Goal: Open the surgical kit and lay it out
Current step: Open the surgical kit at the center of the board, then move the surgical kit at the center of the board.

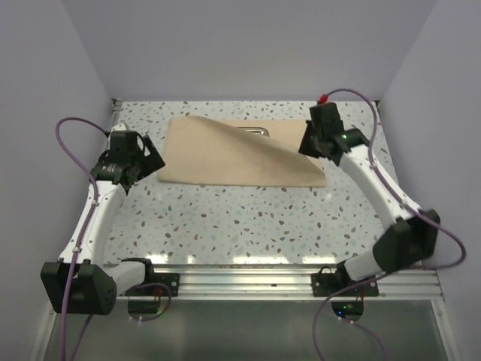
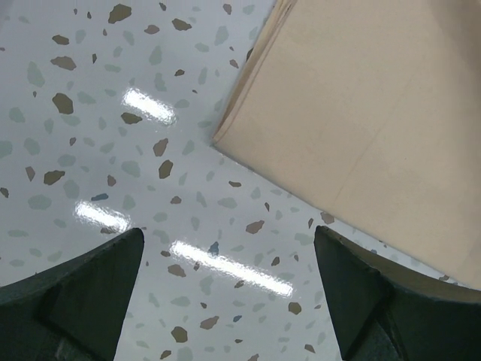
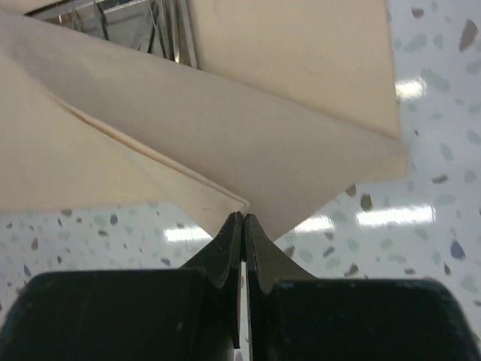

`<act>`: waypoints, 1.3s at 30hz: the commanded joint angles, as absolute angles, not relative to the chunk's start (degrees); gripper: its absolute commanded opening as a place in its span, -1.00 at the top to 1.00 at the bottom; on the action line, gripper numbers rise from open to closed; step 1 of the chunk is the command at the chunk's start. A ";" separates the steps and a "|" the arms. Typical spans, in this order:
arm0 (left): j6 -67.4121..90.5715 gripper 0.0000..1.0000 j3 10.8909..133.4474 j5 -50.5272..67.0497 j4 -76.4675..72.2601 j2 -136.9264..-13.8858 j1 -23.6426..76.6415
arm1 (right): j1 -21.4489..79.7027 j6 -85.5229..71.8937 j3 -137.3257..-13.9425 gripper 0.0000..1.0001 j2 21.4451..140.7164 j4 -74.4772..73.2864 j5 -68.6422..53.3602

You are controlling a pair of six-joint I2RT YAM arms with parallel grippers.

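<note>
The tan cloth wrap (image 1: 225,154) lies at the back middle of the speckled table. One flap is lifted, and a shiny steel tray (image 1: 254,132) shows under it. My right gripper (image 1: 312,144) is shut on the corner of that flap (image 3: 248,197) and holds it up above the table. The tray's steel rods show at the top of the right wrist view (image 3: 161,26). My left gripper (image 1: 147,167) is open and empty, hovering just left of the wrap's left edge (image 2: 248,113). Its dark fingers (image 2: 83,293) frame bare table. Some instruments are visible in the tray.
Purple cables loop off both arms. Pale lavender walls close in the table on the left, back and right. A metal rail (image 1: 248,278) runs along the near edge.
</note>
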State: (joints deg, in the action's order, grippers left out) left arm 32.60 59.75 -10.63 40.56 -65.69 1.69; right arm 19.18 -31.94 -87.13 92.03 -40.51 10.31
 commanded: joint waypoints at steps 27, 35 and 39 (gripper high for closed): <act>34.90 -0.94 63.92 -2.13 33.49 -70.21 2.81 | 17.84 -36.39 -61.34 -0.97 45.17 -72.08 10.82; 30.85 -0.89 55.47 1.23 34.80 -73.38 7.73 | 17.84 -33.31 -65.21 -0.97 65.89 -53.39 2.29; 29.62 -0.89 59.31 0.18 36.20 -79.61 9.93 | 17.75 -33.05 -71.08 -0.97 82.23 -45.89 1.23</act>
State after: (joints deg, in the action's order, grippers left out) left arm 32.62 55.77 -1.13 38.02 -76.64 8.75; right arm 17.93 -34.70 -67.29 74.11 -55.29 4.45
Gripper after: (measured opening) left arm 0.946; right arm 0.984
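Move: The right hand already pinches a corner of the surgical kit's wrap; the near edge of the board where that corner goes is about 27 cm back, 10 cm right and 18 cm down. The lower layer's near right corner is level with it and 11 cm right; the instrument tray is about 15 cm ahead and 18 cm left, both well below. From the left hand, the wrap's near left corner is some 9 cm ahead, 4 cm left and 14 cm down. Back fast towards the base, and partly right, the right hand pulls the pinched corner about 25 cm, rising a little, then sinking and tipping down; it opens fully, lets go above the board's near edge, then returns forward and left, still sinking. The open left hand rises some 15 cm, then swoops down past its starting height and right, over the spread cloth. ##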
